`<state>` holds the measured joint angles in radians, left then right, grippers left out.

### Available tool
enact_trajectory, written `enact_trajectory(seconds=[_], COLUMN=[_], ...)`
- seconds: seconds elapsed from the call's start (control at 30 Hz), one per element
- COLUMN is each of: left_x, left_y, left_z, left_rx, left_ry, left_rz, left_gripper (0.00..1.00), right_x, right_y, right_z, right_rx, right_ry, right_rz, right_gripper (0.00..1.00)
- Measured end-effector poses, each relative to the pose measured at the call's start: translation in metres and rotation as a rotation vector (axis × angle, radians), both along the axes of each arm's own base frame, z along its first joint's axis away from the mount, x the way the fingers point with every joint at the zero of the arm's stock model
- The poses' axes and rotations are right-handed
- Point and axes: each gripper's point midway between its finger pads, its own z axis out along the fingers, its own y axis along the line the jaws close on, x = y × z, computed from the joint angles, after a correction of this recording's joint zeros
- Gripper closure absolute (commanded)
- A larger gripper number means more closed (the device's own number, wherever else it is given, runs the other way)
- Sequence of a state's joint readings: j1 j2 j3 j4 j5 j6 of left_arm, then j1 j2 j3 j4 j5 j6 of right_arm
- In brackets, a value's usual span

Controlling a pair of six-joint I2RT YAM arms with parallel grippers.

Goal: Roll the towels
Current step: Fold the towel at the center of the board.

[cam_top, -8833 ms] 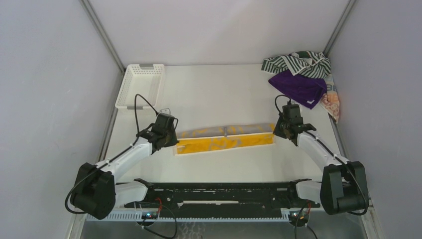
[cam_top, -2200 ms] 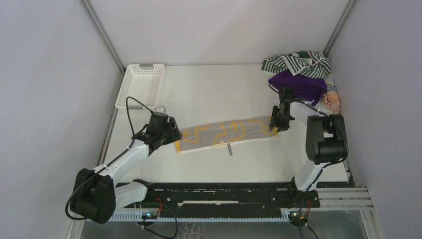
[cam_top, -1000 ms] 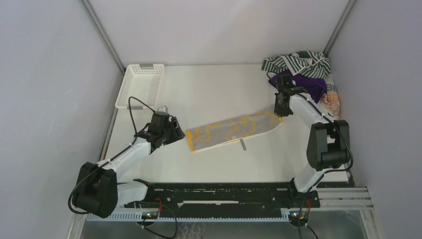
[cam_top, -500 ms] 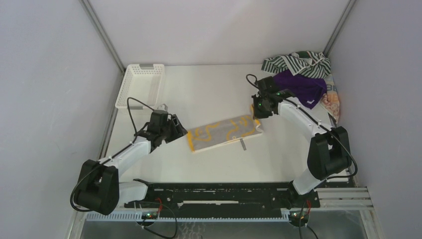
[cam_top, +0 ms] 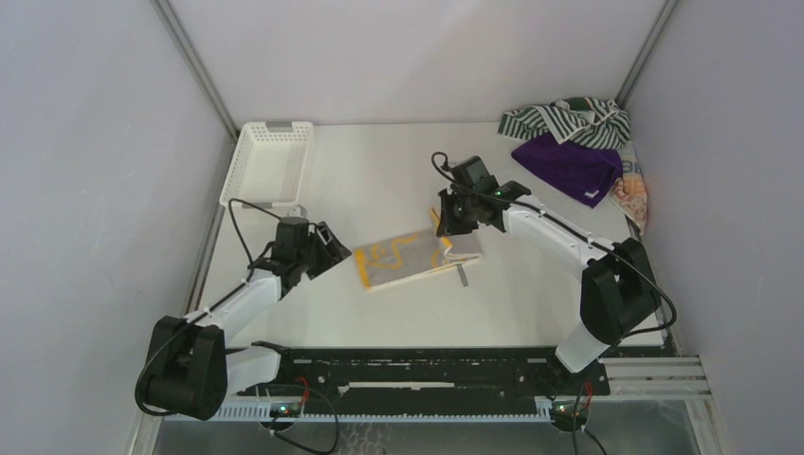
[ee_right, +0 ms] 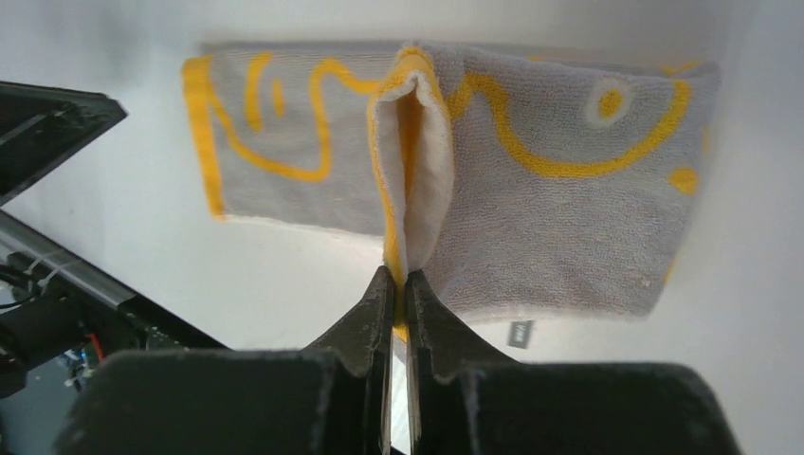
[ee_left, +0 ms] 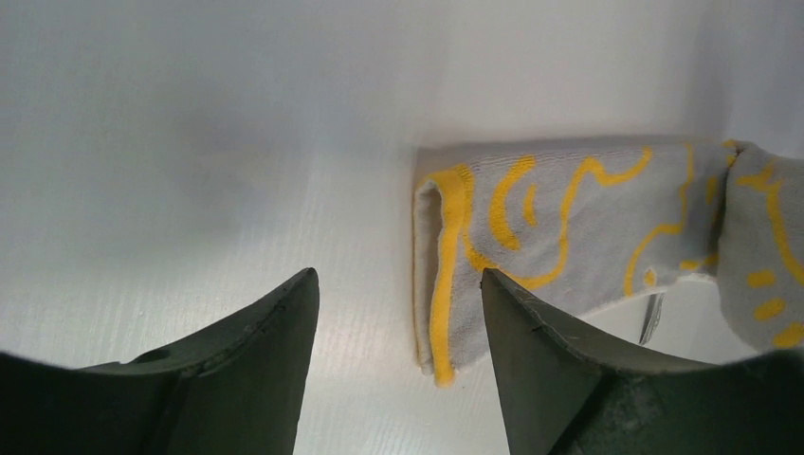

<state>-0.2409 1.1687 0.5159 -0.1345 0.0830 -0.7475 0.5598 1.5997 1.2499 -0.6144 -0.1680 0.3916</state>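
The yellow-and-grey towel (cam_top: 403, 258) lies at mid-table with its right end lifted and doubled back to the left. My right gripper (cam_top: 453, 220) is shut on that lifted end; in the right wrist view the jaws (ee_right: 398, 281) pinch the yellow hem of the towel (ee_right: 569, 190). My left gripper (cam_top: 329, 252) stands open at the towel's left end. In the left wrist view the towel's end (ee_left: 446, 284) lies flat between the spread fingers of the gripper (ee_left: 398, 277), untouched. The purple towel (cam_top: 569, 167), green-striped towel (cam_top: 567, 118) and orange patterned towel (cam_top: 633, 195) are heaped at the back right.
A white lattice basket (cam_top: 268, 163) stands at the back left. Grey walls close in the table on three sides. The towel's small grey tag (cam_top: 462, 276) sticks out at its near edge. The black rail of the arm bases (cam_top: 417, 365) runs along the near edge.
My right gripper has carried the towel's right end from the back right toward the left, folding it over itself. My left gripper has drawn back a little and opened from shut to well open.
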Motion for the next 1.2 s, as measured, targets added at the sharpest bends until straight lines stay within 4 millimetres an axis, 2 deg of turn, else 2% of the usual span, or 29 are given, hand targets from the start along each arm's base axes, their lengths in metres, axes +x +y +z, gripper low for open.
enact_trajectory(seconds=[0.23, 0.47, 0.53, 0.73, 1.0, 1.1, 1.2], left_x=[-0.003, -0.002, -0.002, -0.001, -0.002, -0.003, -0.003], left_y=[0.006, 0.013, 0.014, 0.015, 0.016, 0.016, 0.015], left_z=[-0.004, 0.0, 0.001, 0.005, 0.005, 0.006, 0.006], left_rx=[-0.009, -0.019, -0.02, -0.023, -0.022, -0.023, -0.026], left_ry=[0.004, -0.015, -0.022, -0.036, -0.032, -0.032, -0.032], left_rz=[0.027, 0.059, 0.063, 0.065, 0.066, 0.066, 0.064], left_gripper=[0.21, 0.14, 0.09, 0.06, 0.04, 0.06, 0.12], right_x=[-0.009, -0.013, -0.015, -0.023, -0.022, -0.023, -0.022], right_y=[0.04, 0.077, 0.085, 0.102, 0.119, 0.121, 0.124], right_z=[-0.006, -0.018, -0.021, -0.027, -0.033, -0.039, -0.044], right_rx=[0.063, 0.081, 0.086, 0.09, 0.084, 0.074, 0.068], right_ry=[0.018, 0.05, 0.058, 0.075, 0.081, 0.091, 0.097], right_rz=[0.037, 0.079, 0.087, 0.104, 0.108, 0.105, 0.104], right_gripper=[1.0, 1.0, 1.0, 1.0, 1.0, 1.0, 1.0])
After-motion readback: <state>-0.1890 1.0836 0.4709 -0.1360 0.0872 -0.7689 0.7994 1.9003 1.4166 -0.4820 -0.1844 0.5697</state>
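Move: Down on the board, the lying left hem of the towel is about 19 cm left of the right hand, 4 cm back and 10 cm below; the right hand still pinches the loose end. From this hand, the towel's new fold is some 8 cm to the right, level fore and aft, and the grey tag about 5 cm right and 6 cm back, both on the board. From the left hand, the left hem lies roughly 5 cm right, 2 cm back and 4 cm below. Carrying the pinched towel end over the lying half, the right hand goes about 12 cm left towards the left hem, sinking some 4 cm, mostly in the second half, and easing slightly back as it slows. Its fingers keep shut on the hem. The left hand edges about 1.5 cm left, away from the towel, and opens its fingers wider. ##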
